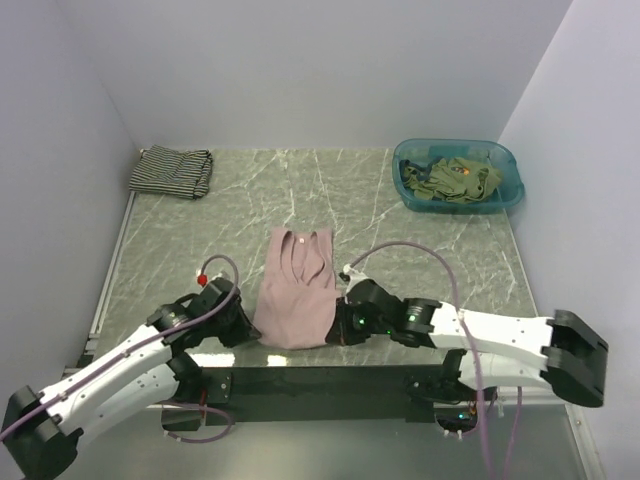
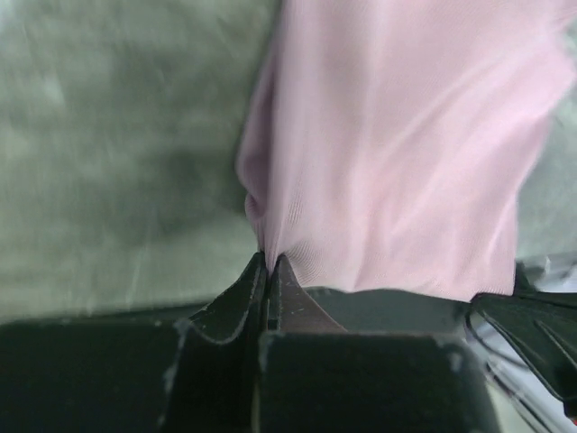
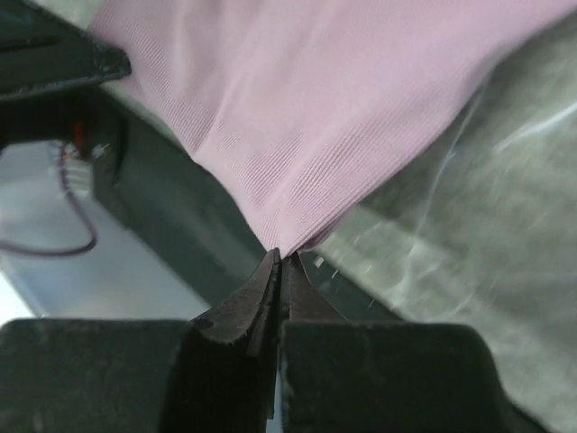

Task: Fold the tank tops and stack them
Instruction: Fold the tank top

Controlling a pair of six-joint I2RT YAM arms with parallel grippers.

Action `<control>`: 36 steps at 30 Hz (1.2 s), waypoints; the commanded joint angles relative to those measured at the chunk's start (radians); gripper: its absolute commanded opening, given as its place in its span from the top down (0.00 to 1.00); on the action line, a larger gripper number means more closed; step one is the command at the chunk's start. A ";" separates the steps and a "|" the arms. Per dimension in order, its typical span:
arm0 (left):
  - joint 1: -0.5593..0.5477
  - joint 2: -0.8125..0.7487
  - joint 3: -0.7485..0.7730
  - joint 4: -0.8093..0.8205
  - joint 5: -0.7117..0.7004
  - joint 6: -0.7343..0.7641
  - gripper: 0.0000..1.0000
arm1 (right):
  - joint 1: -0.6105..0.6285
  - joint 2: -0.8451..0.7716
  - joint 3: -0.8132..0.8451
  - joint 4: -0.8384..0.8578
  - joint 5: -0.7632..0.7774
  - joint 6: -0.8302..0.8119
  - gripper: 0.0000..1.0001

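Observation:
The pink tank top lies lengthwise on the marble table, straps toward the far side, hem at the near edge. My left gripper is shut on its near-left hem corner; the left wrist view shows the jaws pinching pink cloth. My right gripper is shut on the near-right hem corner; the right wrist view shows the same pinch on the cloth. The striped tank top lies folded at the far left. Olive green tank tops are piled in the basin.
The teal plastic basin stands at the far right. White walls enclose the table on three sides. The dark near edge strip runs between the arm bases. A purple cable loops over the right arm.

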 commanded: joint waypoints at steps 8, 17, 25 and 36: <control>-0.013 0.160 0.393 -0.109 -0.181 0.073 0.99 | -0.030 -0.049 0.241 -0.252 0.140 -0.052 1.00; 0.286 0.402 0.563 0.167 -0.066 0.267 0.99 | -0.277 0.115 0.392 -0.212 0.018 -0.195 1.00; 0.353 0.808 0.807 0.356 0.035 0.284 0.99 | -0.479 0.365 0.519 -0.114 -0.149 -0.252 1.00; 0.366 1.376 1.356 0.390 0.152 0.304 0.99 | -0.705 0.730 0.657 0.009 -0.266 -0.215 1.00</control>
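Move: Between the two hands, which already grip the hem corners of the tank top, the fabric runs forward to its strap end. That end lies about 27 cm ahead of the left hand, 10 cm to its right and 4 cm lower, and from the right hand about 29 cm ahead, 9 cm left and 6 cm lower. The striped stack is some 44 cm ahead and 23 cm left of the left hand; the blue basket is about 45 cm ahead and 32 cm right of the right hand. Swinging the pinched hem up and forward over the strap end, both hands keep their grip. The left rises some 12 cm and sweeps about 38 cm forward, drifting right and ending high, beyond where the straps lay. The right rises, reaches about 27 cm forward, then sinks to just below its starting height, turning some 20 degrees clockwise. ##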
